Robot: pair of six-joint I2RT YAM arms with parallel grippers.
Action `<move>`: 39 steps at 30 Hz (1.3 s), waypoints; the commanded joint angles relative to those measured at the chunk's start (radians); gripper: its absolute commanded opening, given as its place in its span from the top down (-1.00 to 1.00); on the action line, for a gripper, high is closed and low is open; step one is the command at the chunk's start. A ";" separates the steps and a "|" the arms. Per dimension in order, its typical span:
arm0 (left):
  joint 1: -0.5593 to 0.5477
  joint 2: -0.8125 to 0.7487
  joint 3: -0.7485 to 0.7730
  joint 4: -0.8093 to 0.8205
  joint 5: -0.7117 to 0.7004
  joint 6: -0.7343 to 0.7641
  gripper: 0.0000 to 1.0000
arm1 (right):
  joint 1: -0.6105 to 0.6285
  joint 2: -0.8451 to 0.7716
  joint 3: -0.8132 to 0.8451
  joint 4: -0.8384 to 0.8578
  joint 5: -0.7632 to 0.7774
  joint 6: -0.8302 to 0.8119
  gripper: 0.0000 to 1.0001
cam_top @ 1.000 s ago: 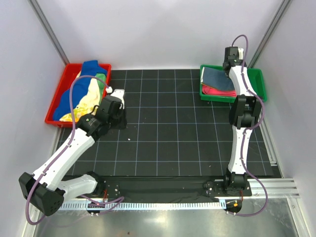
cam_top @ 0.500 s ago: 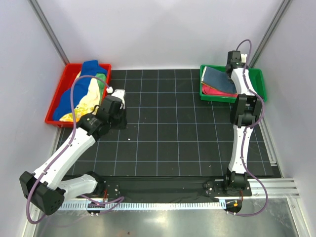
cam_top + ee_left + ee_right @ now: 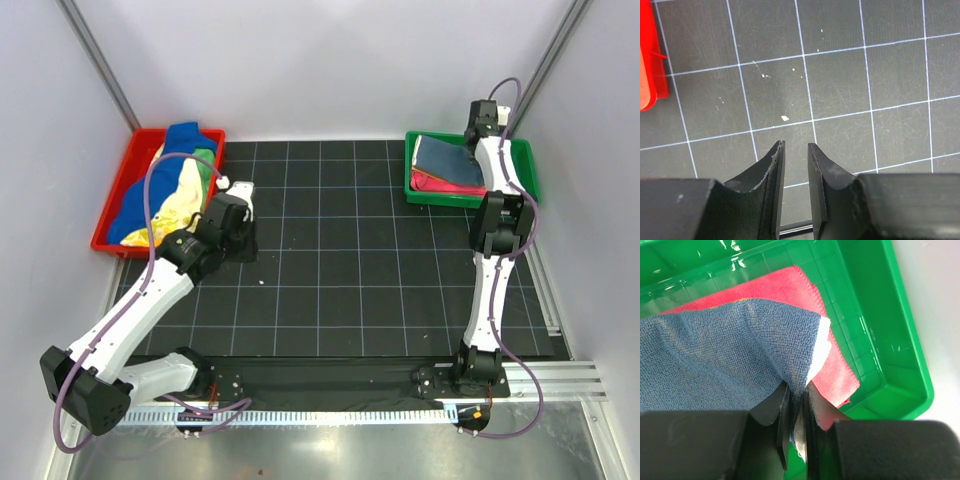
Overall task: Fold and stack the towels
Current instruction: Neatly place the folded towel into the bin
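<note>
A dark blue towel [image 3: 715,350] lies over a pink-red towel [image 3: 840,365] in the green tray [image 3: 880,330]. My right gripper [image 3: 796,390] is shut on the blue towel's corner, which is pulled up off the red one. From above, that gripper [image 3: 482,135] hangs over the tray's right side beside the blue towel [image 3: 443,157]. A heap of towels [image 3: 170,185] in blue, green and yellow fills the red tray [image 3: 110,240]. My left gripper [image 3: 795,147] hovers over the black grid mat, jaws slightly open with nothing between them; from above it [image 3: 243,248] is just right of the red tray.
The black grid mat [image 3: 350,250] covers the table between the trays. White walls and slanted metal posts close in the back and sides. The red tray's corner [image 3: 647,65] shows at the left wrist view's left edge.
The right gripper has moved to the right and back over the green tray, drawing the blue towel's corner with it. The left arm has not moved.
</note>
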 commanded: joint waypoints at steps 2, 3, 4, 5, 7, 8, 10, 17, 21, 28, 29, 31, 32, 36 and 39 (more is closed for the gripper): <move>0.004 -0.003 -0.006 0.000 0.013 0.000 0.43 | -0.005 0.018 0.041 0.039 0.009 0.015 0.69; 0.003 -0.005 -0.007 0.000 0.013 -0.001 0.43 | -0.007 0.020 0.043 0.039 0.009 0.017 0.66; 0.003 -0.004 -0.007 0.000 0.014 -0.001 0.44 | -0.009 0.020 0.040 0.041 0.011 0.021 0.54; 0.004 -0.005 -0.007 0.000 0.014 -0.001 0.43 | -0.010 0.020 0.040 0.039 0.011 0.024 0.47; 0.004 -0.007 -0.007 -0.001 0.014 -0.001 0.44 | -0.012 0.014 0.035 0.039 0.011 0.031 0.19; 0.003 -0.007 -0.007 0.000 0.014 -0.001 0.43 | -0.012 0.009 0.034 0.039 0.011 0.035 0.08; 0.003 -0.010 -0.009 0.002 0.014 -0.003 0.43 | -0.012 -0.011 0.026 0.041 0.003 0.044 -0.28; 0.004 -0.023 -0.012 0.003 0.016 -0.003 0.42 | -0.012 -0.118 -0.018 0.050 -0.035 0.080 -0.87; 0.004 -0.030 -0.010 0.003 0.019 -0.003 0.42 | -0.007 -0.221 -0.079 0.048 -0.113 0.138 -0.99; 0.004 -0.051 -0.010 0.005 0.020 -0.001 0.41 | 0.126 -0.560 -0.470 0.267 -0.230 0.230 -0.99; 0.003 -0.051 -0.010 0.006 0.022 -0.001 0.41 | 0.157 -0.609 -0.527 0.301 -0.235 0.242 -1.00; 0.004 -0.056 -0.009 0.006 0.023 -0.001 0.41 | 0.244 -0.731 -0.697 0.404 -0.250 0.265 -0.99; 0.003 -0.057 -0.009 0.006 0.023 -0.001 0.41 | 0.276 -0.767 -0.751 0.436 -0.253 0.262 -0.99; 0.004 -0.076 -0.009 0.009 0.022 0.000 0.41 | 0.419 -0.934 -1.054 0.586 -0.300 0.297 -0.99; 0.004 -0.080 -0.007 0.009 0.023 0.000 0.41 | 0.462 -0.979 -1.254 0.749 -0.402 0.383 -0.99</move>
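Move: The right hand is inside the green bin, still pinching the right edge of the folded blue towel. The bin's middle lies about 8 cm to its left, level fore and aft and roughly 2 cm lower. The blue towel's middle is some 11 cm left and 2 cm ahead, with the red towel's middle about 11 cm left and level, just beneath it. From the left hand, the bin is about 60 cm right, 27 cm ahead and 12 cm lower. Down first, by only about 1 cm: the right hand settles with the blue towel's edge, spreads its fingers wide and lets go. It then rises clear of the stack and swings fast to the left, some 30 cm, also coming back about 13 cm, leaving the bin for the bare table on its left. The wrist turns roughly 30 degrees counter-clockwise as the fingers tip up, and the hand dips slightly at the end. ##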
